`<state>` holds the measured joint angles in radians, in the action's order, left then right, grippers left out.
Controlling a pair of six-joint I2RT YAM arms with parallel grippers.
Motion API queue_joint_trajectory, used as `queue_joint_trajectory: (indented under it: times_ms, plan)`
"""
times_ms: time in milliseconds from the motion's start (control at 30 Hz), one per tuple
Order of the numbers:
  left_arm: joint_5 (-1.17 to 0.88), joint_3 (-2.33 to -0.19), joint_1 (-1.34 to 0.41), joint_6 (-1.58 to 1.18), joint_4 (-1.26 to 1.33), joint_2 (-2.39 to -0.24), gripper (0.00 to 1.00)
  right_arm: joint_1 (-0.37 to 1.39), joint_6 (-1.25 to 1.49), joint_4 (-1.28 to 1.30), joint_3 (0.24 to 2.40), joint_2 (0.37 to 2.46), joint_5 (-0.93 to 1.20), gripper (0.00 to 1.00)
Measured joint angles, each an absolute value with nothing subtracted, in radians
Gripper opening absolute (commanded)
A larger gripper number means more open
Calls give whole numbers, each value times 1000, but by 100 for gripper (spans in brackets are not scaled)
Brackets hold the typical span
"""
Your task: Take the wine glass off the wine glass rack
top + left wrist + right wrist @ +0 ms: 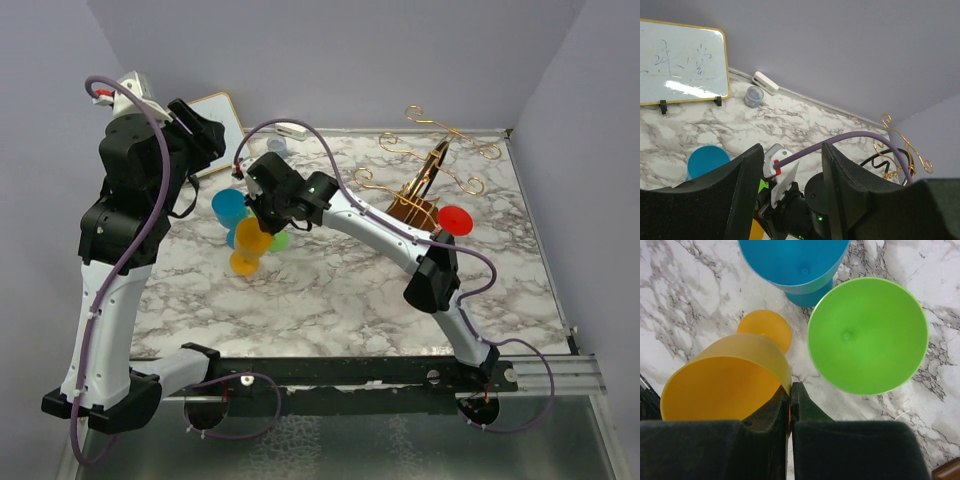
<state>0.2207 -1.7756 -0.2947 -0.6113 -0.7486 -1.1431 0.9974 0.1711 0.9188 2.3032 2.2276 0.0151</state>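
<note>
The gold wire wine glass rack [432,168] stands at the back right on its brown base; its curls also show in the left wrist view [905,150]. A red wine glass [455,220] sits at the rack's near right side. My right gripper [790,390] is shut on the rim of an orange wine glass [725,380], which tilts left of the table's middle [250,245]. A green wine glass [867,335] and a blue wine glass [795,260] stand right beside it. My left gripper [792,150] is raised at the back left, open and holding nothing.
A small whiteboard [680,62] leans at the back left wall, with a small jar [754,96] and a white block [765,82] beside it. The right arm [390,230] stretches across the marble table [330,290]. Walls close the back and right sides.
</note>
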Motion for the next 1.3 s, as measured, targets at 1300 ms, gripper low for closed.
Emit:
queue_joint_trajectory:
  times_ms: [1300]
  plan:
    - [198, -1633, -295, -642, -645, -1066, 52, 1013, 178, 728, 2077, 1872, 1, 40]
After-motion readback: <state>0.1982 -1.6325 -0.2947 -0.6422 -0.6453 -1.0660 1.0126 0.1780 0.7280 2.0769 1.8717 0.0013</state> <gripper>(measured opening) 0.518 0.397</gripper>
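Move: The right gripper still pinches the yellow wine glass by its rim, bowl leaning towards the hand. Its standing spot on the table lies about 7 cm left, 1 cm back and 17 cm below that hand. The green glass stands some 6 cm straight ahead, the blue one about 7 cm ahead and 9 cm left, both middles roughly 10 cm lower. From the left hand the spot is some 46 cm below, 3 cm back and 3 cm right. Lower the right gripper about 3 cm with the yellow glass, easing left and slightly forward to set its foot on the table beside the blue and green glasses. Open the fingers to release the rim, then climb some 16 cm, drawing right and back away from the glass while the fingertips tilt up 15 to 20 degrees. ##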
